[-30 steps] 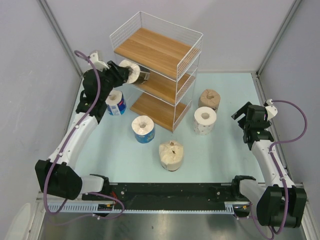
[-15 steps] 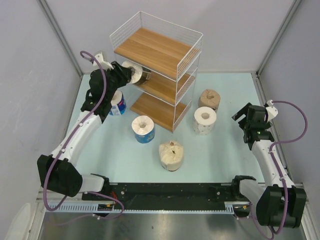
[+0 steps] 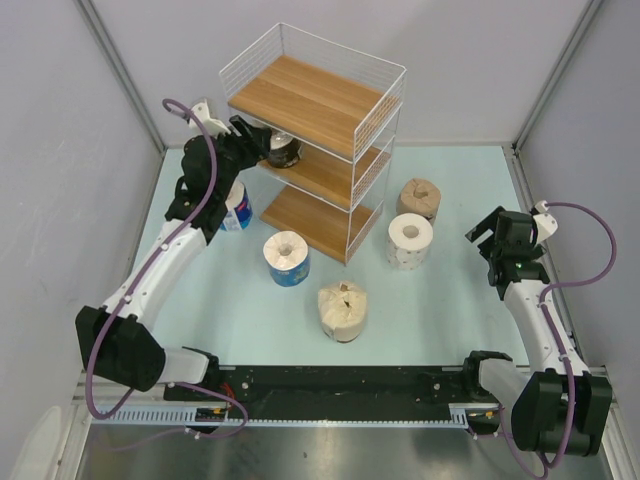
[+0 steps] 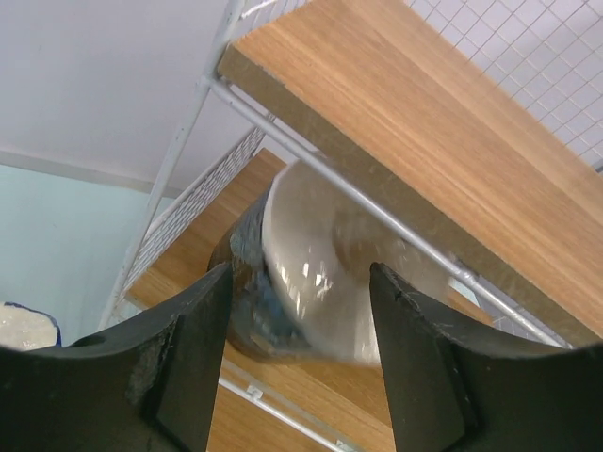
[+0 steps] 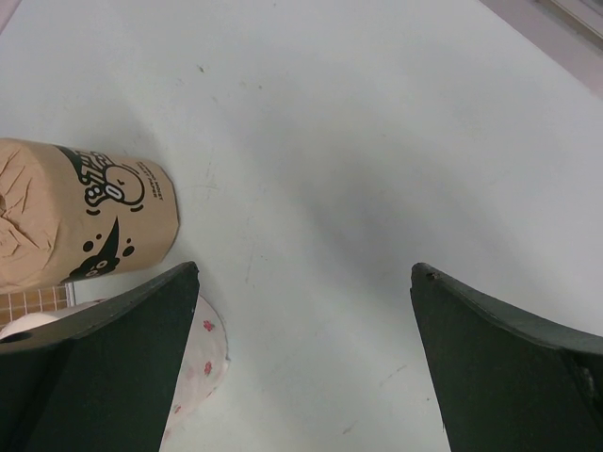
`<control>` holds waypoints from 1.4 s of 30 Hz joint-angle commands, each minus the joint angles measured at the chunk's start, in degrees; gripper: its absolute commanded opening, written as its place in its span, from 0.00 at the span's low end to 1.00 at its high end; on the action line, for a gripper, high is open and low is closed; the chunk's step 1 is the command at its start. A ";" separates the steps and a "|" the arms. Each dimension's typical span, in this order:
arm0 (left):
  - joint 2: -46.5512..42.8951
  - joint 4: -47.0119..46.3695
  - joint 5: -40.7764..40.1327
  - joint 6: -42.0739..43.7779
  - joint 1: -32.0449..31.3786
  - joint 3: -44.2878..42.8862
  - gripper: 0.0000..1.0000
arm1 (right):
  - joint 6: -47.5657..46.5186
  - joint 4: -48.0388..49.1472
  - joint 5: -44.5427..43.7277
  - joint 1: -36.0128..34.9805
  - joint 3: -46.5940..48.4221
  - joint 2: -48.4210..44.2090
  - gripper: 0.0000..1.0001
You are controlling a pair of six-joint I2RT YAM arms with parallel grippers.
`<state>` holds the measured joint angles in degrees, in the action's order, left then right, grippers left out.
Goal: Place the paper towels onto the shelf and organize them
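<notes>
The shelf (image 3: 310,95) stands at the back centre. My left gripper (image 3: 262,148) is at the left end of its middle tier, jaws open. The dark-wrapped roll (image 3: 283,150) lies on its side on that tier, just past my fingertips and blurred in the left wrist view (image 4: 320,273), under the top board (image 4: 424,122). Two blue rolls (image 3: 232,205) (image 3: 287,258), a cream roll (image 3: 342,310), a white dotted roll (image 3: 410,241) and a tan-brown roll (image 3: 418,199) stand on the table. My right gripper (image 3: 505,240) is open and empty at the right.
The right wrist view shows the right gripper (image 5: 303,268) over bare table, with the tan-brown roll (image 5: 75,221) and the dotted roll's edge (image 5: 193,363) at its left. The left gripper (image 4: 297,273) sits close to the shelf's wire frame (image 4: 188,202). Grey walls enclose the table.
My left arm carried the dark roll rightward into the shelf's middle tier, and the roll now sits past the opened fingers. The right arm has not moved.
</notes>
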<state>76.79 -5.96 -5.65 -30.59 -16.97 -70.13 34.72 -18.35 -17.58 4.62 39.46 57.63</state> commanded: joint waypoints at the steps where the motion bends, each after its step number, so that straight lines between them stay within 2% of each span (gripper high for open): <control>1: 0.46 -2.39 0.73 -0.35 -0.34 -3.52 0.65 | -0.71 0.59 0.09 0.39 1.50 -0.50 1.00; 12: -3.13 0.15 2.13 0.26 -0.34 -2.56 0.66 | -0.79 1.30 0.97 0.91 1.05 -0.67 1.00; 15: -8.40 1.91 1.61 0.44 -0.34 2.86 0.70 | -0.79 1.39 0.88 1.09 1.05 -0.67 1.00; 21: -19.91 5.60 -7.17 -3.42 1.67 16.75 0.78 | -0.62 2.00 1.24 1.35 1.05 -1.73 1.00; 24: -20.98 8.59 -8.85 -6.93 4.75 20.10 0.80 | -0.97 2.35 1.50 1.35 1.05 -1.99 1.00; 27: -19.15 9.29 -9.37 -10.36 8.44 20.12 0.83 | -0.88 2.35 2.11 1.44 1.05 -1.90 1.00; 29: -14.41 11.57 -9.90 -12.82 11.07 18.28 0.84 | -0.71 2.09 2.29 1.44 0.97 -2.08 1.00; 34: 1.91 18.52 -8.59 -14.24 15.99 6.86 0.85 | -0.97 0.77 1.85 1.53 0.97 -3.39 1.00; 39: 10.21 16.07 -3.76 -15.99 19.17 3.60 0.87 | -1.49 -0.28 1.06 2.23 1.05 -4.45 1.00; 42: 13.11 15.10 -3.58 -15.73 19.61 2.28 0.88 | -1.67 -0.37 1.50 2.93 0.71 -4.89 1.00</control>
<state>87.42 10.02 -11.64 -44.49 1.56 -63.90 34.17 -18.55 -15.68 6.66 39.46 54.06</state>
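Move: The blue-purple paper towel on the table is next for the left hand: about 10 cm to its left, 2 cm ahead and roughly 30 cm below. The black paper towel on the middle shelf is right at the fingers, some 5 cm ahead and 3 cm to the right, 2 cm lower. The light-blue paper towel stands about 14 cm back, 4 cm to the right and 30 cm down. From the idle right hand, the blue-purple one is about 52 cm left, 15 cm ahead, 9 cm lower. Backing about 8 cm out of the middle shelf, away from the black paper towel, the left hand then swings left and sinks nearly 20 cm while reaching forward again, towards the blue-purple paper towel. The wrist tips down and turns counter-clockwise, each about 30 degrees, and the already parted fingers open wider, stopping above that roll without touching it. ##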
